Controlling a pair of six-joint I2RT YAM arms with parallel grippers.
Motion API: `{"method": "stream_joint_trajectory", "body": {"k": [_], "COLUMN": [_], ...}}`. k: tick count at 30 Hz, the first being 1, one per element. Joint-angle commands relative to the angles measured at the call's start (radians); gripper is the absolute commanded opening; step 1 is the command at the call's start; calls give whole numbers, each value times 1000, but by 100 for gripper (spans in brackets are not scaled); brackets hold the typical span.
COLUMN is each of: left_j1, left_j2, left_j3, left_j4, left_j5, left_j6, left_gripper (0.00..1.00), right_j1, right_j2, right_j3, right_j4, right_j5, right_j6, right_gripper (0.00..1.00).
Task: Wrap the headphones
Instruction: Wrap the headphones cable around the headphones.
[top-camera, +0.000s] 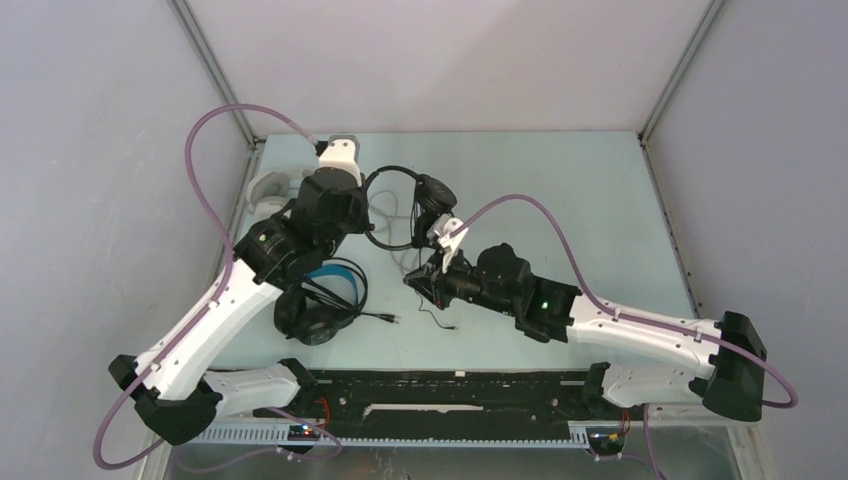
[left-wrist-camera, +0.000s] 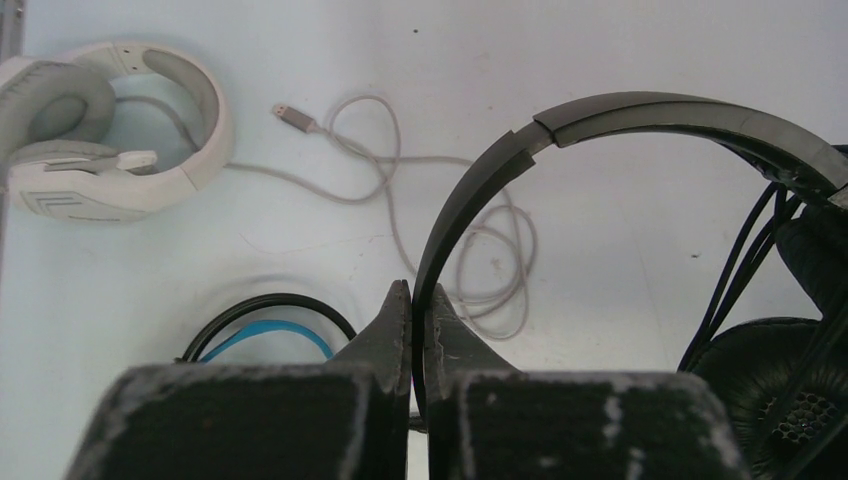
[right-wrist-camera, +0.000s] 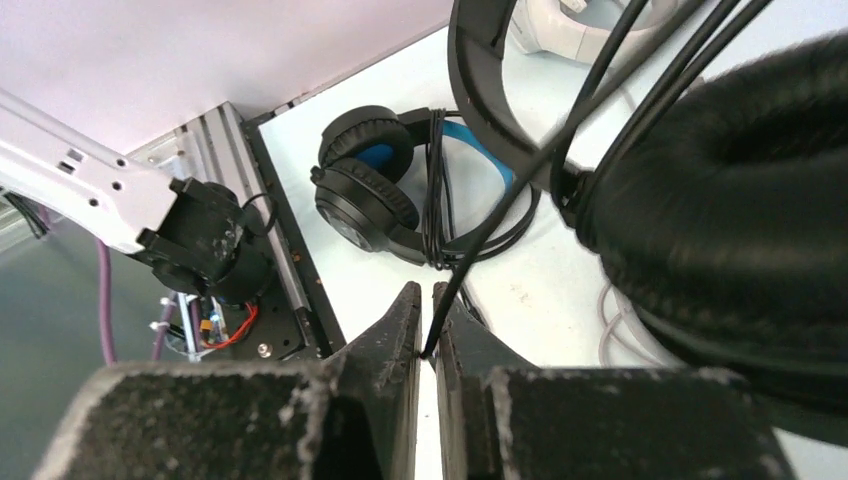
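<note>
The thin black headphones (top-camera: 398, 172) hang above the table's middle, between my two grippers. My left gripper (top-camera: 365, 222) (left-wrist-camera: 420, 300) is shut on their headband (left-wrist-camera: 560, 125). My right gripper (top-camera: 415, 282) (right-wrist-camera: 427, 325) is shut on their black cable (right-wrist-camera: 520, 190), just below a big ear pad (right-wrist-camera: 740, 200); several turns of cable run along that cup. The black headphones with the blue headband (top-camera: 320, 300) (right-wrist-camera: 380, 200) lie at front left, with cord wound round the band. The white headphones (left-wrist-camera: 100, 130) lie at the back left, and their grey cable (left-wrist-camera: 400, 180) is loose on the table.
The black rail (top-camera: 450, 385) with the arm bases runs along the near edge. A cable plug (top-camera: 455, 327) lies on the table in front of my right gripper. The enclosure walls and posts (top-camera: 215, 70) close in the back and sides.
</note>
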Motion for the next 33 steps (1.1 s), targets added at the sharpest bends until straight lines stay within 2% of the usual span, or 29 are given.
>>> {"method": "stream_joint_trajectory", "body": {"k": [1,12,22,27,30,33], "left_j1": [17,31,35,37,37,37], "left_j2": [-57,-102,-126,-132,-134,-136], "left_j3": [51,27,40,40,44,51], "left_j4": [68,96,101,105,105,104], "left_j5": [82,179,225,242,248,249], "left_j6": [-80,-139,-165,-172,-174,-175], "left_gripper": [0,0,0,0,0,0], "right_j1": [47,79,96,92,91,90], "right_j2": [-23,32,102,150,179,213], "right_j3": [-64,-166,-346,-383,-384,-390], "right_j4": [179,365,708,803,828,857], "right_j5": [112,130,119,68,7,27], "right_j6": [-137,-224,-341,-378,-382,-394], "right_gripper": [12,14,30,34,42,46]}}
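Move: The right hand has the headphones cable between its fingertips; the ear cups it hangs from are about 12 cm ahead, 4 cm to the right and 2 cm higher. The cable's plug end is some 3 cm back, 8 cm right and 24 cm below, and the blue headphones are 17 cm left, level ahead, 23 cm below. The left hand grips the headband; from it the pinched cable is roughly 13 cm back, 8 cm right, 6 cm lower. The right hand sinks about 8 cm, opening off the cable, while the left lifts the held headphones some 4 cm. ##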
